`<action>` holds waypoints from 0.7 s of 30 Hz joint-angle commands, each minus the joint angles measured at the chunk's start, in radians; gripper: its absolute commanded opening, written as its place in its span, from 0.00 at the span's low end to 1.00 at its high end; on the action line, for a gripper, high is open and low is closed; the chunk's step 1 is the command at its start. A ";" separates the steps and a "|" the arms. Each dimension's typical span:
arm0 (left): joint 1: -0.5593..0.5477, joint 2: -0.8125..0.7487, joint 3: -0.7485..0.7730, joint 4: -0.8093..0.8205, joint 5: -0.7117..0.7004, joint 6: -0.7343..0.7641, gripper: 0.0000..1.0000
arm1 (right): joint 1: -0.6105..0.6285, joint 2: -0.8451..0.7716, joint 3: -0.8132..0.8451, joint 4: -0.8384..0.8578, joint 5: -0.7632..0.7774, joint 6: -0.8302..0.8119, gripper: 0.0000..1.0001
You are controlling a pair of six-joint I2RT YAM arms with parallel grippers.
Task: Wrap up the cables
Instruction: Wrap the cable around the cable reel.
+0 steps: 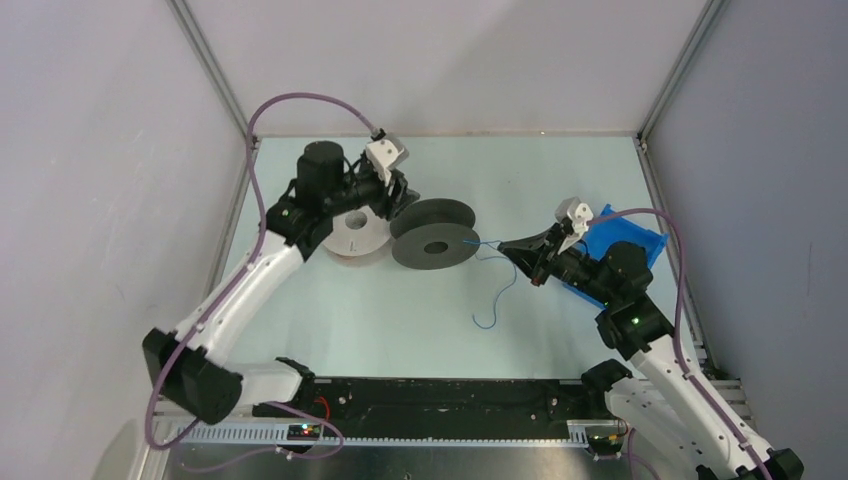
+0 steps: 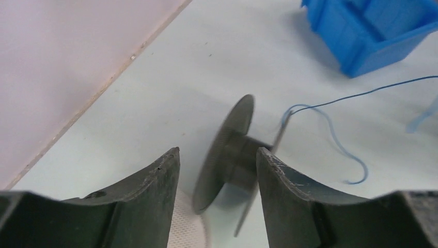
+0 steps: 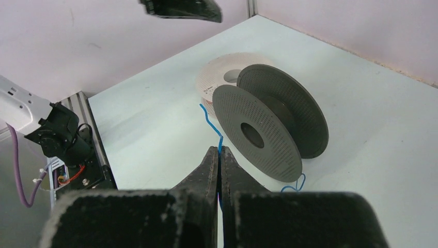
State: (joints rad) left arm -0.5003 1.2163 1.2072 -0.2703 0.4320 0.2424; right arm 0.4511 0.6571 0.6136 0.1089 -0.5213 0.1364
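Observation:
A thin blue cable (image 1: 500, 300) runs from the dark grey spool (image 1: 435, 232) to my right gripper (image 1: 512, 248), and a loose tail curls toward the near side of the table. In the right wrist view my right gripper (image 3: 219, 151) is shut on the blue cable (image 3: 213, 125), just in front of the spool (image 3: 268, 121). My left gripper (image 1: 400, 197) is behind the spool. In the left wrist view it (image 2: 217, 152) is open, with the spool (image 2: 227, 155) past its fingertips and the cable (image 2: 361, 94) trailing right. A reddish cable shows by the left arm's base.
A white spool (image 1: 355, 233) lies flat to the left of the dark one, under the left wrist (image 2: 188, 222). A blue bin (image 1: 628, 243) sits behind the right gripper, near the right wall (image 2: 372, 31). Enclosure walls stand on three sides.

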 commanded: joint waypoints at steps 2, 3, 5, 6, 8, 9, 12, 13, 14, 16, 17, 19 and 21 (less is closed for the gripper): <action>0.090 0.153 0.119 -0.065 0.099 0.150 0.62 | -0.004 -0.038 0.017 -0.027 0.015 -0.023 0.00; 0.110 0.192 0.142 -0.069 0.119 0.166 0.62 | -0.004 -0.042 0.017 -0.026 0.015 -0.022 0.00; 0.130 0.247 0.173 -0.073 0.144 0.182 0.62 | -0.003 -0.052 0.018 -0.027 0.013 -0.014 0.00; 0.139 0.281 0.183 -0.075 0.154 0.187 0.63 | -0.003 -0.058 0.019 -0.030 0.012 -0.011 0.00; 0.144 0.330 0.213 -0.082 0.176 0.204 0.63 | -0.003 -0.065 0.021 -0.037 0.011 -0.007 0.00; 0.145 0.346 0.234 -0.092 0.195 0.212 0.63 | -0.004 -0.071 0.021 -0.040 0.009 -0.006 0.00; 0.146 0.412 0.269 -0.121 0.201 0.214 0.62 | -0.003 -0.081 0.021 -0.050 0.017 -0.009 0.00; 0.146 0.423 0.278 -0.128 0.192 0.213 0.62 | -0.003 -0.086 0.023 -0.055 0.019 -0.015 0.00; 0.146 0.439 0.280 -0.138 0.191 0.216 0.62 | -0.004 -0.087 0.025 -0.059 0.025 -0.019 0.00; 0.146 0.455 0.274 -0.151 0.206 0.224 0.61 | -0.005 -0.091 0.033 -0.074 0.041 -0.037 0.00; 0.146 0.457 0.268 -0.155 0.230 0.226 0.60 | -0.006 -0.095 0.040 -0.088 0.048 -0.055 0.00; 0.145 0.461 0.254 -0.166 0.270 0.232 0.59 | -0.010 -0.103 0.052 -0.101 0.068 -0.083 0.00; 0.141 0.453 0.237 -0.182 0.293 0.251 0.57 | -0.017 -0.109 0.069 -0.122 0.096 -0.104 0.00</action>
State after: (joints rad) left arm -0.3565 1.6802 1.4437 -0.4202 0.6292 0.4461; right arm 0.4465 0.5678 0.6170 0.0151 -0.4843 0.0937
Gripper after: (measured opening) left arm 0.582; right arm 0.010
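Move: The standing dark grey cable reel is about 8 cm ahead of the open left hand and 7 cm to its right, its middle some 20 cm lower. The pale reel lies flat about 12 cm ahead and 15 cm left of that hand. From the right hand, already pinching the blue cable, the grey reel is some 16 cm ahead and 14 cm left; the loose cable on the table lies about 10 cm ahead and 3 cm right. The right fingers stay shut on the blue cable running to the grey reel, easing only a centimetre or two right and back. The left hand swoops forward about 9 cm while sinking, then mostly down, roughly 10 cm lower in all, towards the grey reel's far flange; its fingers dip some 15 degrees and stay open, with no touch on the reel to be seen. ##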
